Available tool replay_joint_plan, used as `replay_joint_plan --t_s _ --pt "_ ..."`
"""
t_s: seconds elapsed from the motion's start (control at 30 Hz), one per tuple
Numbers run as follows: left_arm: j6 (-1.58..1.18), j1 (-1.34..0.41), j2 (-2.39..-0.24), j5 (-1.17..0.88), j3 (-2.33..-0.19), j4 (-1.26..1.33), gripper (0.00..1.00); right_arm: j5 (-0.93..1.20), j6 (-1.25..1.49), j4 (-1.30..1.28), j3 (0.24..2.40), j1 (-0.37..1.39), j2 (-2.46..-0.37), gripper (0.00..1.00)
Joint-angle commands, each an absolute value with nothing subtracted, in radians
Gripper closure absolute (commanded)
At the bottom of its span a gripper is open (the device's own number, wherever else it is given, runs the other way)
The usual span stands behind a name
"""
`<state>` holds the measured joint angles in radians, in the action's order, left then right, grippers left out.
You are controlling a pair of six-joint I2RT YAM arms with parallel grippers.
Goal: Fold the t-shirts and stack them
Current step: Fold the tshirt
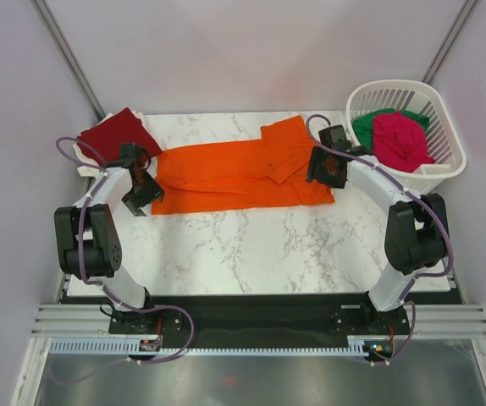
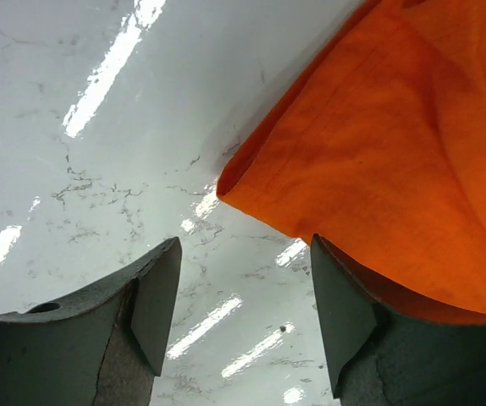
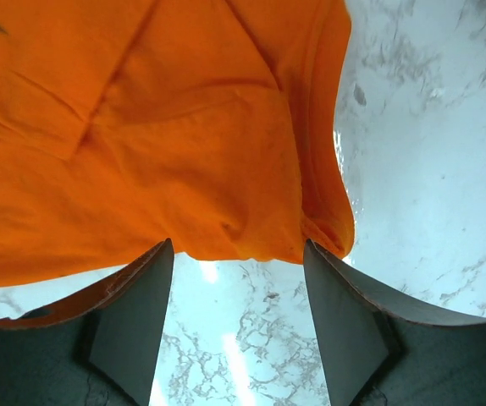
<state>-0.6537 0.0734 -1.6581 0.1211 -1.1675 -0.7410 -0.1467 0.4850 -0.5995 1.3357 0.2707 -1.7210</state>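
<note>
The bright orange t-shirt (image 1: 234,173) lies flat as a long band across the back half of the marble table, one sleeve part folded over near its right end. My left gripper (image 1: 141,190) hangs open at its left end. In the left wrist view the shirt's corner (image 2: 395,152) sits just beyond the open left gripper (image 2: 245,245). My right gripper (image 1: 326,169) stands open at the right end. The hem (image 3: 141,135) lies just ahead of the open right gripper (image 3: 238,245), with bare marble between the jaws. The dark red t-shirt (image 1: 116,134) lies folded at the back left corner.
A white lattice basket (image 1: 425,179) stands at the back right and holds the magenta-pink t-shirt (image 1: 400,139) and the green t-shirt (image 1: 370,125). The marble table (image 1: 251,245) reaches from the orange shirt to the near edge.
</note>
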Motion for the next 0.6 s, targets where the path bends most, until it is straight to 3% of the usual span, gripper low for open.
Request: replay_joint_plan --t_s 0.0,0.17,0.47,0.57 --pt "-0.672 0.046 -1.660 0.116 -1.154 -0.655 0.28 -0.124 0.492 -0.545 1.307 0.262 -1.738 0.29" --pt "-0.681 0.045 -1.684 0.136 -1.138 -0.629 0.24 -0.146 0.499 -0.537 1.279 0.244 -1.756 0.32" --pt "-0.716 0.043 -1.766 0.187 -1.137 -0.585 0.25 -0.221 0.491 -0.528 1.258 0.242 -1.784 0.30" --pt "-0.721 0.043 -1.787 0.186 -1.132 -0.572 0.27 -0.198 0.488 -0.526 1.255 0.239 -1.810 0.36"
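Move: The orange t-shirt's near left corner is about 2 cm ahead of the left hand and 5 cm below it. Its near right corner is some 4 cm right of the right hand, 1 cm ahead and 8 cm below. The folded red shirt lies roughly 23 cm ahead and 12 cm left of the left hand. The laundry basket stands about 17 cm ahead and 27 cm right of the right hand, its middle near hand height. Both open grippers sink about 5 cm towards the orange t-shirt's near corners, the right also shifting 2 cm right. ##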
